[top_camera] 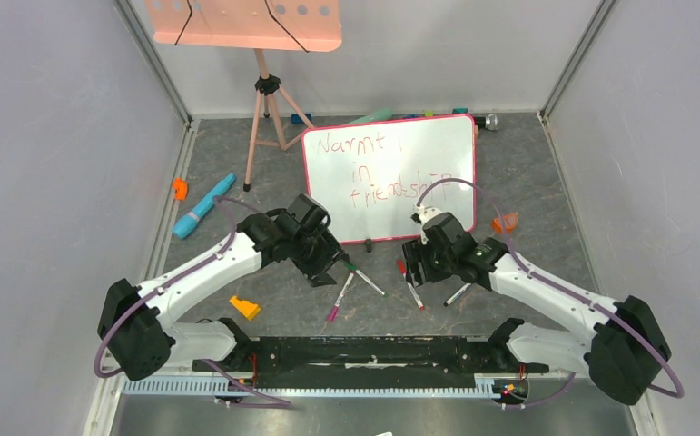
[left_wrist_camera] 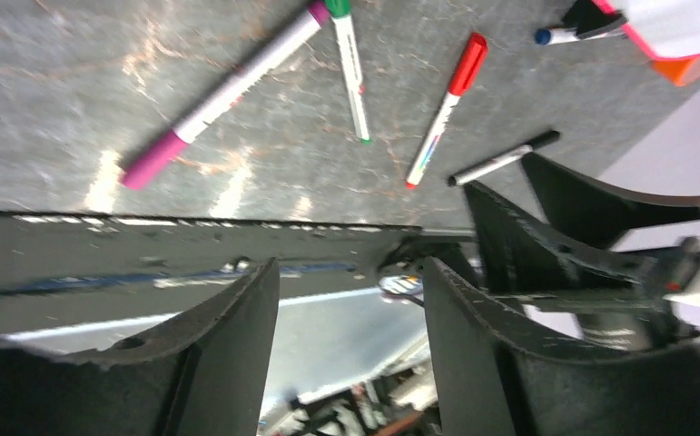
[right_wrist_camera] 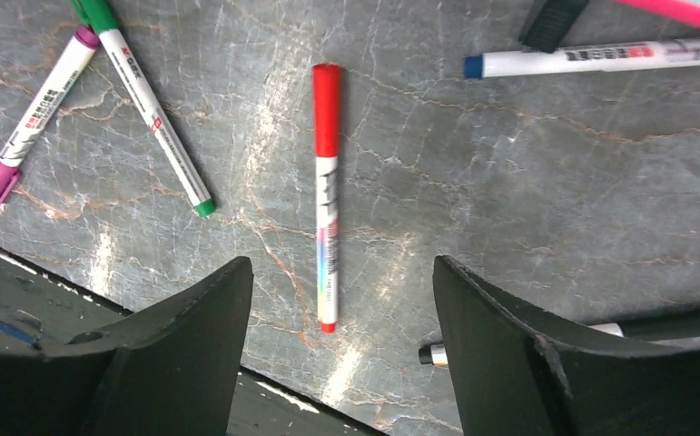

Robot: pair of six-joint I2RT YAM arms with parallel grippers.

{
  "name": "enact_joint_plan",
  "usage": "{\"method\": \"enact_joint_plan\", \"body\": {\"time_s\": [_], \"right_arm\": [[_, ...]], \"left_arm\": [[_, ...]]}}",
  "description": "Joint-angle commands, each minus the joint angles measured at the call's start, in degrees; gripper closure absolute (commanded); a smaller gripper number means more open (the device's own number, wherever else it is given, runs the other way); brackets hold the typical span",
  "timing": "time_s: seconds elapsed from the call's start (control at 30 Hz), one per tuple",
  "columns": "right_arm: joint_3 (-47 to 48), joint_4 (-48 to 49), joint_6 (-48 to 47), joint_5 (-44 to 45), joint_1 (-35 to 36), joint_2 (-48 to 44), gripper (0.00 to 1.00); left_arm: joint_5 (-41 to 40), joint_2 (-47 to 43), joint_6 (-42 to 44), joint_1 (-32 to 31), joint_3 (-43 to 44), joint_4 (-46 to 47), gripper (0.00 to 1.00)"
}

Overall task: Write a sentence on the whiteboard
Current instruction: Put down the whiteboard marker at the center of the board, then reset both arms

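The whiteboard stands on the table beyond both arms, its pink rim and a black clip foot just showing in the right wrist view. The sentence is on it in thin red handwriting over three lines. A capped red marker lies loose on the table. My right gripper hovers open over the marker's lower end, touching nothing. My left gripper is also open and empty, held above the middle of the table, left of the red marker.
Purple, green, blue and black markers lie around the red one. A salmon perforated tray on a tripod stands back left. A teal object and orange pieces lie nearby. A black rail lines the near edge.
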Motion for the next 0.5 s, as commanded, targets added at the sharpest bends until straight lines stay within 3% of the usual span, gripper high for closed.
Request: {"method": "enact_joint_plan", "body": {"time_s": [0.0,0.1,0.13,0.33,0.47], "right_arm": [[-1.7,3.9,1.2,5.3,-0.3,-6.8,0.26],[-3.4,4.7,1.4,9.8,-0.5,-11.3,0.25],[-3.6,4.5,1.5,12.2,-0.5,-12.5,0.26],[-10.6,8.9,4.1,30.2,-0.5,-26.3,0.25],[-17.0,11.2,3.5,41.4,-0.5,-34.4,0.25]], "left_arm": [[-7.9,-2.4,17.6,0.4,3.0,-3.9,0.33],[-14.0,-6.7,22.8,0.5,1.5,-2.4,0.24],[-15.8,-8.4,23.7,0.7,0.4,-1.6,0.02],[-25.1,-16.6,31.4,1.0,-5.3,1.7,0.00],[-27.8,-21.8,43.6,1.0,-10.8,8.0,0.00]]}}
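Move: The capped red marker, already let go, lies about 5 cm back of my right hand, 1 cm left and some 6 cm below. At about that same depth, the blue marker is some 5 cm ahead and 6 cm right of this hand, the black one 7 cm back and 11 cm right, the green one 3 cm back and 12 cm left. From my left hand the red marker lies some 19 cm right, 5 cm back and 14 cm below. I draw both empty hands apart, away from the red marker. My right hand stays open, first rising clear and then swinging right too: about 7 cm right and 5 cm up in all, with some forward drift, its fingers tipping forward and turning clockwise. My left hand goes about 8 cm left and a little forward, opening fully while its fingers tip some 30 degrees forward. ##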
